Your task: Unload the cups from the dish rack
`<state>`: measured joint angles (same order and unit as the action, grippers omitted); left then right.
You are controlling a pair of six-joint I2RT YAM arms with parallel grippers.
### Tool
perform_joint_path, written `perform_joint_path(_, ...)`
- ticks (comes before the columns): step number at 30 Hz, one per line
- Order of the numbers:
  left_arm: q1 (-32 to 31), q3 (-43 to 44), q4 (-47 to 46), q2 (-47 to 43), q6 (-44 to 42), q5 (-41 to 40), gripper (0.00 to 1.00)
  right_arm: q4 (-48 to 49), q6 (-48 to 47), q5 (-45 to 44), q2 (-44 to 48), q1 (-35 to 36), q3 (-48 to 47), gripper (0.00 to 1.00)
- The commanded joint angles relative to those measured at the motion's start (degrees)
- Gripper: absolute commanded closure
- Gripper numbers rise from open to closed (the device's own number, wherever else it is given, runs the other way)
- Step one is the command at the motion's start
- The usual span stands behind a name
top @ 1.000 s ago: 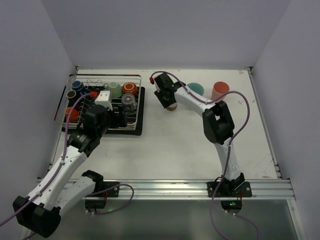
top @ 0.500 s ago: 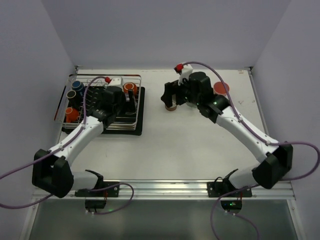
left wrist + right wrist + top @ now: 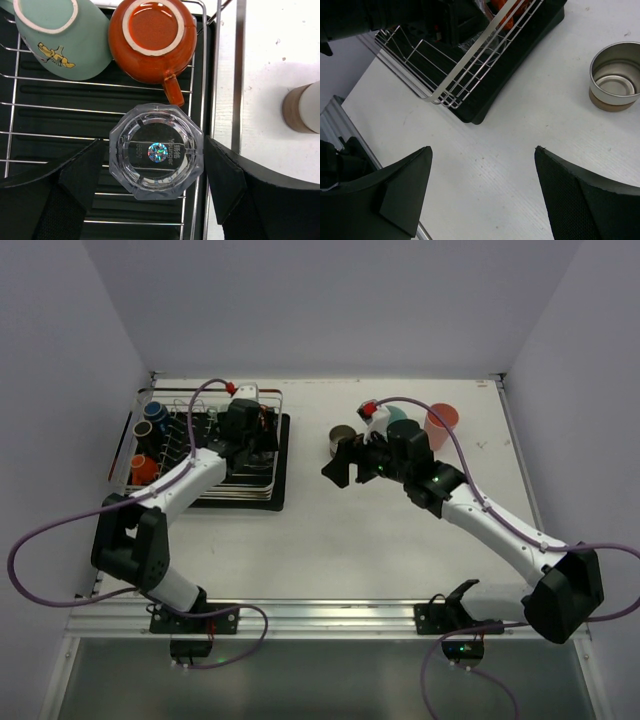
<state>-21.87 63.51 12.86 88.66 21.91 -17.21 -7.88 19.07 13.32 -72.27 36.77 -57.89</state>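
Observation:
The dish rack (image 3: 262,498) is a silver wire rack on a black tray at the table's left. My left gripper (image 3: 250,440) hangs over its right end. In the left wrist view its open jaws (image 3: 154,146) flank an upside-down clear glass cup (image 3: 156,151), with a thin gap on each side. An orange mug (image 3: 152,40) and a teal mug (image 3: 60,40) lie beyond it. A blue cup (image 3: 154,412), a dark cup (image 3: 143,430) and an orange cup (image 3: 143,468) sit at the rack's left. My right gripper (image 3: 340,465) is open and empty over bare table (image 3: 482,155), near a metallic cup (image 3: 342,440).
A teal mug (image 3: 397,415) and a pink tumbler (image 3: 440,423) stand on the table at the back right, behind the right arm. The metallic cup (image 3: 615,82) stands upright between the rack (image 3: 470,75) and those two. White walls close in the table on three sides.
My right gripper has let go of the metallic cup and drawn back toward the near side. My left arm has swung over the rack's right end, and its jaws have narrowed around the clear glass cup.

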Motion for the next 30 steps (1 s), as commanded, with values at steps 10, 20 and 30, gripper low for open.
perform_joint_path(10, 0.95, 0.22, -4.42, -7.16, 0.50, -6.34, 0.55, 12.95, 10.53, 8.55, 3.45, 1.19, 1.72, 0.15)
perform_joint_path(20, 0.95, -11.80, -9.51, -33.45, 8.75, 15.34, 0.63, 43.28, 34.35, 12.34, 4.86, 1.28, 12.97, 0.16)
perform_joint_path(30, 0.95, -26.23, -29.20, -45.95, 29.41, 42.15, 0.64, 58.76, 46.75, 17.70, 0.38, 1.63, 13.51, 0.19)
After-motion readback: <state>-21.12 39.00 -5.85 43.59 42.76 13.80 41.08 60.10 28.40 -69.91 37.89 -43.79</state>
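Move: The clear glass stands upside down between the left hand's open fingers, its middle about 2 cm ahead and 3 cm below. From that hand the orange mug is some 9 cm ahead, the green mug about 9 ahead and 8 left, both about 4 below. From the right hand the glass lies roughly 14 cm ahead, 21 left and 12 below, the steel cup about 16 straight ahead and 18 below. Left hand pinches the glass, raises it some 16 cm and back, swinging towards the rising right hand. ##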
